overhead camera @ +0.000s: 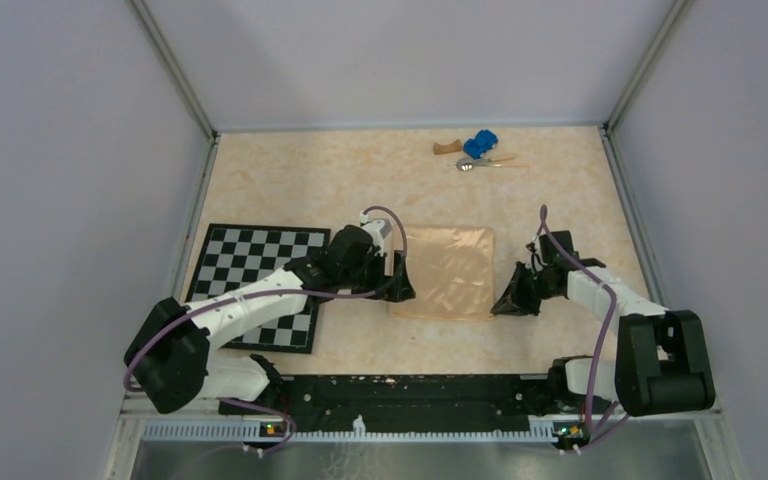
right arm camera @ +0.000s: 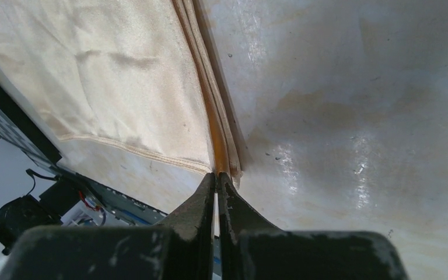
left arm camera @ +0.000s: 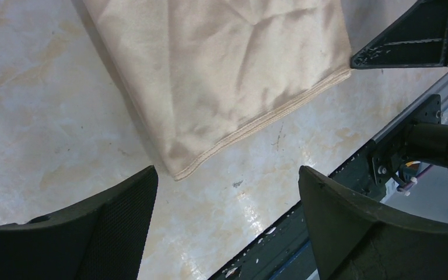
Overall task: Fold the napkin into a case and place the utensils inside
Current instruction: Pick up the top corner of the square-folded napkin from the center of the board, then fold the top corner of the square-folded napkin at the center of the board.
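The peach-orange napkin (overhead camera: 445, 272) lies folded in layers as a flat rectangle at mid-table. My left gripper (overhead camera: 401, 289) hovers open at its near left corner. In the left wrist view the napkin's (left arm camera: 221, 76) stitched corner sits just ahead of the gripper's (left arm camera: 227, 175) wide-spread fingers, with nothing between them. My right gripper (overhead camera: 508, 304) is at the near right corner. In the right wrist view its tips (right arm camera: 216, 175) are pressed together on the edge of the napkin's (right arm camera: 105, 76) layered corner. A silver spoon (overhead camera: 470, 163), one of the utensils, lies at the far edge.
A black-and-white checkerboard mat (overhead camera: 260, 285) lies left of the napkin, under the left arm. A blue toy car (overhead camera: 479, 144) and a brown wooden block (overhead camera: 447, 148) sit by the spoon at the back. White walls enclose the table; a black rail (overhead camera: 410, 395) runs along the near edge.
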### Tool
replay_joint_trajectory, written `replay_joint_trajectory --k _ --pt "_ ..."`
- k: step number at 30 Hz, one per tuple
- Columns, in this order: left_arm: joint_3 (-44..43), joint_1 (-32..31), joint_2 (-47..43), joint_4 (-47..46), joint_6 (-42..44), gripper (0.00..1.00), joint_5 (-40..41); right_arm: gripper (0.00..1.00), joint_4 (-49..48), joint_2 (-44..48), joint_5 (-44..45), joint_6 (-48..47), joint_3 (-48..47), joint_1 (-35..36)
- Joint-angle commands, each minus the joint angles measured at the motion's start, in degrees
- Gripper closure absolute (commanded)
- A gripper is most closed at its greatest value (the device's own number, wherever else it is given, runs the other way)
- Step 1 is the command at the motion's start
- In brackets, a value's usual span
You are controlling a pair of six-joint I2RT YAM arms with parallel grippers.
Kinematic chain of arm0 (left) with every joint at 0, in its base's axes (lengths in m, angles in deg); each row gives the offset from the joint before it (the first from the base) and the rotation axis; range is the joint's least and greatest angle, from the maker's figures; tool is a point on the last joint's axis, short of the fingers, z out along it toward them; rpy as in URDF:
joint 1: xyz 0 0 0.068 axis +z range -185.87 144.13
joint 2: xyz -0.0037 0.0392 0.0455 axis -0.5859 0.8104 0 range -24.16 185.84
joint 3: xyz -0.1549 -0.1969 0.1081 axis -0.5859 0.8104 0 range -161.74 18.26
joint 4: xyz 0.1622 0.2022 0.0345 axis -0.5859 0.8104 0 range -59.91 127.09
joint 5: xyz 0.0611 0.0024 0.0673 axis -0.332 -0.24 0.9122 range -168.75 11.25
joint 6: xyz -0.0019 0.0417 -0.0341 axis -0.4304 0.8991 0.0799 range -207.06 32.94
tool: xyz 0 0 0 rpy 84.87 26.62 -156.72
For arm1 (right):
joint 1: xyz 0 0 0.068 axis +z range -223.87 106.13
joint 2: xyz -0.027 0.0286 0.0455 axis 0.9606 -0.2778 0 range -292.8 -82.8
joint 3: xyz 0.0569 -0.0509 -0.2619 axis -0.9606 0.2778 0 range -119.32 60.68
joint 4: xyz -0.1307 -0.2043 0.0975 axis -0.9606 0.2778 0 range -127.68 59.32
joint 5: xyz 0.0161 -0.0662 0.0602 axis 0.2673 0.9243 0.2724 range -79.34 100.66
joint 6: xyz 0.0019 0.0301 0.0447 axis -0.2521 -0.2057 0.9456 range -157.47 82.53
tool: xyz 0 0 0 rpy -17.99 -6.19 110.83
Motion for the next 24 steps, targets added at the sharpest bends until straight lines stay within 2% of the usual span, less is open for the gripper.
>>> replay_joint_trajectory --k 1,4,7,13,19,24 --pt "1.9 0.8 1.0 -0.6 -2.2 0.07 1.1 1.0 -0.5 2.3 -1.8 0.6 -1.4 1.0" --pt "3.2 0.9 3.0 -0.7 -3.0 0.11 1.0 1.0 -3.6 0.6 -3.8 1.3 -3.0 2.6" --pt "4.3 0.9 4.3 -1.2 -3.7 0.2 1.1 1.0 -7.6 -3.6 -5.6 2.9 -6.7 5.8" --pt "5.8 0.9 4.9 -1.0 -4.0 0.39 3.2 1.0 -17.6 -18.2 -7.9 7.3 -17.9 12.8" --pt "5.8 0.9 6.6 -0.9 -4.0 0.44 4.7 1.0 -21.9 -30.4 -9.3 9.0 -29.0 16.0" --pt "5.0 1.1 6.6 -0.4 -4.3 0.45 7.2 1.0 -22.7 -35.2 -10.2 9.3 -33.2 16.2"
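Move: Pinched in the shut right fingers is the top layer's near-right corner. The napkin's far-left corner lies about 19 cm ahead and 21 cm left of that hand, and the near-left corner is level with it, some 22 cm left. From the left hand, that near-left corner is about 3 cm back, 2 cm left and 8 cm down, the gripped corner 3 cm back and 20 cm right; the checkered board's middle is 30 cm left and 3 cm ahead. Sweeping the held corner diagonally over the napkin, the right hand heads left and forward in equal parts, some 19 cm, slowly at first, rising about 3 cm and turning counter-clockwise with its grip kept. Meanwhile the left hand sinks about 7 cm and edges 3 cm left, closing its fingers to roughly half open as the nearer fingertip comes onto the near-left corner. ##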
